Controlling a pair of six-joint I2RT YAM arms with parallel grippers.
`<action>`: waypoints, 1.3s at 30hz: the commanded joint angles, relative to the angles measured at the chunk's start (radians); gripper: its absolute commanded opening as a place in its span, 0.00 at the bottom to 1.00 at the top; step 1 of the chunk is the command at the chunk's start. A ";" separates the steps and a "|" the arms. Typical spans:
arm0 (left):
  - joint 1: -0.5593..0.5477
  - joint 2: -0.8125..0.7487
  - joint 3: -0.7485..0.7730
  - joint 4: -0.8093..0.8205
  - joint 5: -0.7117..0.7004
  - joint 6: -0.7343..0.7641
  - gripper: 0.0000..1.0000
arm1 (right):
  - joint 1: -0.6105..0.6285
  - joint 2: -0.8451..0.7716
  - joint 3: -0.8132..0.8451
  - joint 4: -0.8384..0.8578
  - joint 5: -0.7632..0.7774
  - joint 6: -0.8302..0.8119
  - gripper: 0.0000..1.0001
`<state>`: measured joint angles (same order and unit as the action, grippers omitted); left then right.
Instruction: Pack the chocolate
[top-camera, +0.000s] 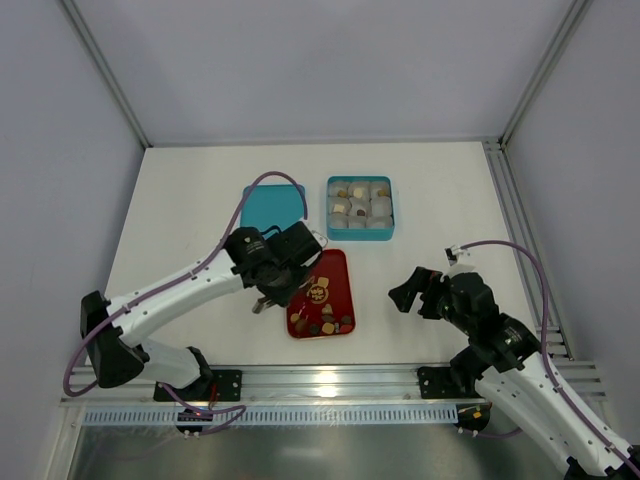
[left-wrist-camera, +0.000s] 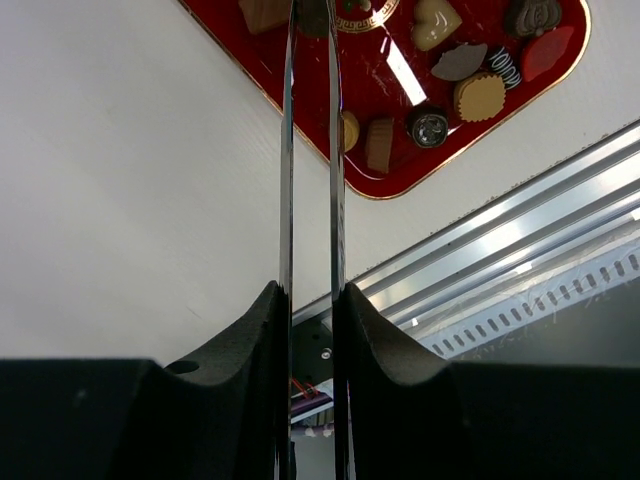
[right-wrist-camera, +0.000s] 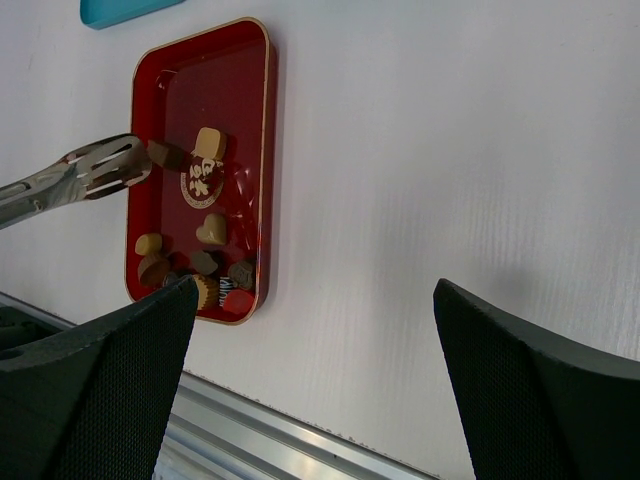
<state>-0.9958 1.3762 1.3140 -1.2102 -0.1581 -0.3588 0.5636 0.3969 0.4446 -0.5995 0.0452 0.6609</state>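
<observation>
The chocolate (top-camera: 322, 322) lies as several small brown, tan and reddish pieces in a red tray (top-camera: 335, 268), mostly at its near end. My left gripper (top-camera: 288, 278) hovers over the tray's left side, shut on metal tongs (left-wrist-camera: 286, 150). In the right wrist view the tongs (right-wrist-camera: 95, 172) have their tips against a dark brown piece (right-wrist-camera: 166, 155) in the red tray (right-wrist-camera: 200, 80); whether that piece is lifted is unclear. My right gripper (top-camera: 410, 290) stands open and empty to the right of the tray, above bare table.
A teal box (top-camera: 329, 210) with grey-white paper cups, some filled, stands behind the tray. Its teal lid (top-camera: 272, 205) lies to its left. An aluminium rail (top-camera: 330, 378) runs along the near table edge.
</observation>
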 joint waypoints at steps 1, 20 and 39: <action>-0.006 -0.014 0.070 0.001 -0.021 0.000 0.16 | 0.004 -0.012 0.037 0.001 0.030 0.002 1.00; 0.075 0.471 0.664 0.248 -0.089 0.018 0.17 | 0.004 -0.046 0.241 -0.138 0.105 -0.003 1.00; 0.091 0.819 0.837 0.460 -0.130 0.024 0.20 | 0.004 -0.079 0.298 -0.214 0.114 0.000 1.00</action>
<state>-0.9077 2.1998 2.1109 -0.8371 -0.2619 -0.3393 0.5636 0.3317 0.7128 -0.8062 0.1444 0.6601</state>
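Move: Some 27 cm ahead of the left hand, 26 cm to its right and 14 cm below lies the box's middle-right cell. The centre cell with the dark piece is 6 cm left of the middle-right cell, level with it. The red tray's middle is about 5 cm ahead of the left hand and 10 cm right, 15 cm down; the teal lid, 26 cm ahead and 2 cm left, 16 cm down. From the right hand the middle-right cell is roughly 26 cm ahead, 3 cm left, 11 cm lower. Carrying a brown chocolate already pinched in the tongs, the left hand rises about 5 cm off the red tray, swings some 20 cm forward and as far right to the box's middle-right cell, then sinks about 7 cm over it, tilting the tong tips outward and right, grip unchanged. The empty, wide-open right hand lifts about 8 cm, drifting slightly right. ##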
